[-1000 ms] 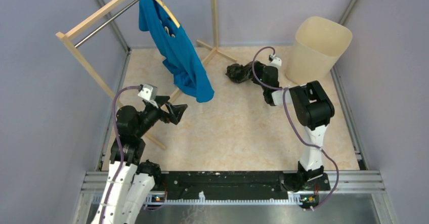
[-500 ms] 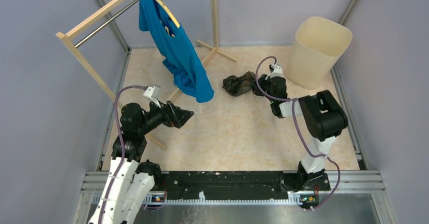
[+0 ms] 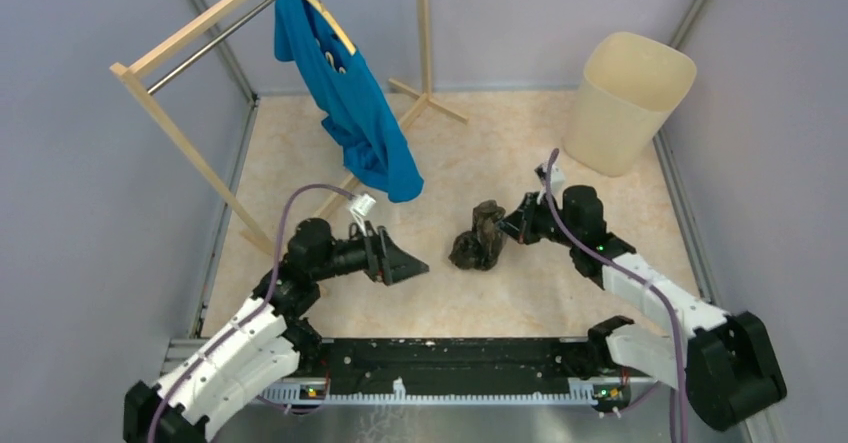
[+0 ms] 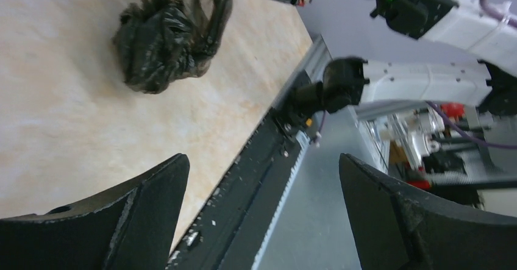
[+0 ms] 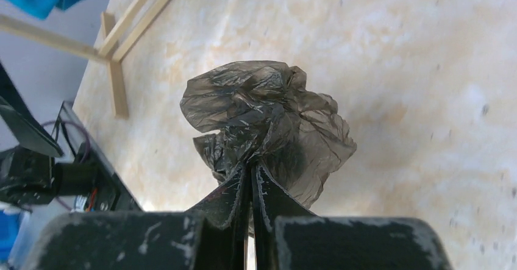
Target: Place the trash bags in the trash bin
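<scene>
The trash bag (image 3: 478, 244), dark, glossy and crumpled, sits near the middle of the floor, partly lifted at its upper right end. My right gripper (image 3: 507, 227) is shut on that end; in the right wrist view the bag (image 5: 268, 114) bunches out of the closed right gripper (image 5: 251, 167). To the bag's left, my left gripper (image 3: 408, 264) stands wide open and apart from it. In the left wrist view the bag (image 4: 164, 32) lies above and left of the open, empty left gripper (image 4: 262, 160). The cream trash bin (image 3: 628, 98) stands upright at the back right.
A wooden clothes rack (image 3: 190, 38) with a blue shirt (image 3: 350, 103) fills the back left, its foot (image 3: 425, 103) reaching the back middle. Grey walls enclose the floor. A black rail (image 3: 450, 358) runs along the near edge.
My right gripper shut on the bag and dragged it from beside the bin forward to the floor's middle. The left arm swung right and forward toward the bag, still open.
</scene>
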### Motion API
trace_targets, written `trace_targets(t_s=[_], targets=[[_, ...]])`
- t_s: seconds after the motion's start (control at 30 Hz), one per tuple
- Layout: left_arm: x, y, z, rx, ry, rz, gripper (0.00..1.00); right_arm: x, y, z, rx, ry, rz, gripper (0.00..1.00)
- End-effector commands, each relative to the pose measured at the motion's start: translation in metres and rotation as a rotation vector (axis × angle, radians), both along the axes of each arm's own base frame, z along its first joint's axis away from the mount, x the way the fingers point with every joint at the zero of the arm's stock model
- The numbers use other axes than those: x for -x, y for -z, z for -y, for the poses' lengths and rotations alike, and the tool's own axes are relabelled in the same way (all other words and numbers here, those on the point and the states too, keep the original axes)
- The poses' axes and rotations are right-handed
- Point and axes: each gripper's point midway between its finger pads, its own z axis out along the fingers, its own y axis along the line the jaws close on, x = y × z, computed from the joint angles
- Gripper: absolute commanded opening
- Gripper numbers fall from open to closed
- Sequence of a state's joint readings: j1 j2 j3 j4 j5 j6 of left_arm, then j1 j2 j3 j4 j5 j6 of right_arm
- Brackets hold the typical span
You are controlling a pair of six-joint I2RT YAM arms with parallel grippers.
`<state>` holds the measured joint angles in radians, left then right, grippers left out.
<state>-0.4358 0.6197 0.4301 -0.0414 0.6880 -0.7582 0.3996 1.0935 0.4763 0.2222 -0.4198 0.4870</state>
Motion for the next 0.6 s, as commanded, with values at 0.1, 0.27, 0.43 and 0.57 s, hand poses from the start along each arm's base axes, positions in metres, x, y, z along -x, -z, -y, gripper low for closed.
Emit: trace_targets(t_s=[0.1, 0.27, 0.43, 0.57], targets=[[0.038, 0.004, 0.081, -0.016, 0.101, 0.010, 0.98, 0.083, -0.016, -0.006, -0.128, -0.193, -0.119, 0.00], [0.040, 0.024, 0.110, -0.203, 0.092, 0.045, 0.98, 0.098, -0.031, -0.003, -0.186, -0.199, -0.092, 0.00], [0.024, 0.049, 0.117, -0.326, 0.048, 0.050, 0.96, 0.107, -0.044, -0.007, -0.255, -0.233, -0.080, 0.00], [0.009, 0.057, 0.121, -0.379, 0.010, 0.089, 0.94, 0.110, -0.043, -0.006, -0.259, -0.229, -0.095, 0.00]])
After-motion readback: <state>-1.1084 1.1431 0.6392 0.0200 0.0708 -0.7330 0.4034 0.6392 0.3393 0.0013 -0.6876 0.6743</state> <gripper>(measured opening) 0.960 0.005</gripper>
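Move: The trash bag hangs from the right hand's shut fingers, its middle about 4 cm to that hand's left, 1 cm back and 5 below. From the open left hand the bag is some 10 cm ahead, 12 to the right and 12 lower. The left gripper is roughly 11 cm back, 15 left and 7 above the right hand; the trash bin is about 27 ahead and 28 right of the right hand, roughly level with it. Rightward and down, the left hand sweeps about 12 cm across and 6 cm lower towards the bag, first swinging back some 7 cm, then coming forward again by about half that; its fingers stay wide and tip downward some 20 degrees. The right hand keeps its pinch and draws the bag back about 10 cm, rising slightly and swivelling a little counter-clockwise, easing to a stop beside the left gripper. ##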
